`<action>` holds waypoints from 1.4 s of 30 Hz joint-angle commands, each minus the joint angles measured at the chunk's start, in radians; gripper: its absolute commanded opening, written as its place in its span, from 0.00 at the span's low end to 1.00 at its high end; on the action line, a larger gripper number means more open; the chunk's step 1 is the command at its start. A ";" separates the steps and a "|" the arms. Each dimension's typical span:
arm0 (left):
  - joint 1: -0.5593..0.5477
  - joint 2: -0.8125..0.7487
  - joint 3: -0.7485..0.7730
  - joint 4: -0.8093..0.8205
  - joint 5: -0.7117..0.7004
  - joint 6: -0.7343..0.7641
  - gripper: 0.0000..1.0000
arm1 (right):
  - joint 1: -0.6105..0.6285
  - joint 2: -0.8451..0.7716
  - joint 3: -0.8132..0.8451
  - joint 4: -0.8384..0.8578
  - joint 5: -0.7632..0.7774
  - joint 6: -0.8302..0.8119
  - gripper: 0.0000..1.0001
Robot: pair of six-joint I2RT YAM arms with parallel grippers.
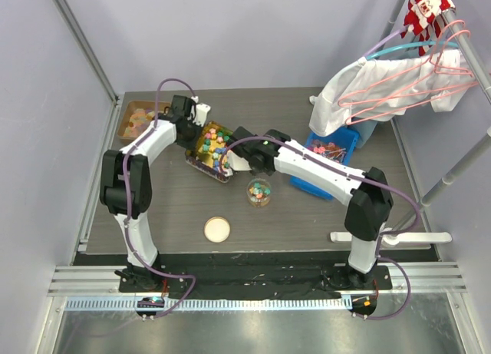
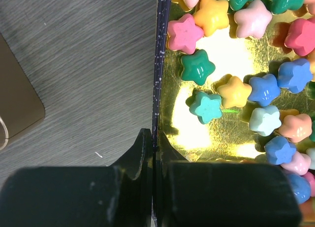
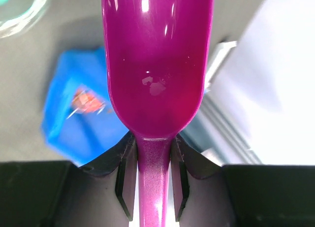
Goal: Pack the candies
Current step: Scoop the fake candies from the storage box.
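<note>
Star-shaped candies (image 2: 197,67) in many colours lie in a gold-lined tray (image 1: 201,156) at mid-table. My left gripper (image 2: 153,136) is shut on the tray's dark side wall (image 2: 160,64), at its left edge in the top view (image 1: 196,133). A clear cup (image 1: 259,192) just right of the tray holds more coloured candies. My right gripper (image 3: 154,143) is shut on the handle of a magenta scoop (image 3: 157,64). No candy shows on its bowl. From above, the right gripper (image 1: 239,148) hangs just right of the tray.
A brown container (image 1: 139,118) with orange and yellow pieces sits at the back left. A blue bin (image 1: 331,153) stands right of the cup, partly under the right arm. A round lid (image 1: 217,229) lies near the front. Clothes on hangers (image 1: 399,77) hang at the back right.
</note>
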 commanded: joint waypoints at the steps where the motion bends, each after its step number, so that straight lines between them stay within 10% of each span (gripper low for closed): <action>1: -0.022 -0.101 0.053 -0.004 0.080 0.040 0.00 | 0.006 0.068 0.078 0.227 0.138 -0.097 0.01; 27: -0.096 -0.089 0.115 -0.127 0.046 0.069 0.00 | 0.069 0.202 -0.087 0.597 0.285 -0.485 0.01; 42: -0.108 -0.088 0.106 -0.124 0.049 0.063 0.00 | 0.098 0.211 -0.021 0.369 0.054 -0.332 0.01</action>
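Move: The gold-lined tray of fake candies lies ahead and to the left of the right hand, which holds the scoop: roughly 6 cm forward, 19 cm left and 14 cm below. From the same hand the clear storage box is about 6 cm back, 4 cm left and 13 cm down. The left hand grips the tray's wall, with the tray's middle some 8 cm to its right, 3 cm back and 5 cm lower; the brown box lies about 7 cm ahead and 18 cm left of that hand. Keeping its grip on the scoop's handle, the right hand swings about 8 cm forward and 5 cm left, its fingers tipping up some 15 degrees, then comes back about 3 cm while sinking 5 cm and easing another 3 cm left, turning counter-clockwise to bring the bowl down into the candy tray. Meanwhile the left hand, still pinching the tray's wall, draws it about 3 cm back and 3 cm right, lifting slightly and turning about 10 degrees clockwise, then holds nearly still. ##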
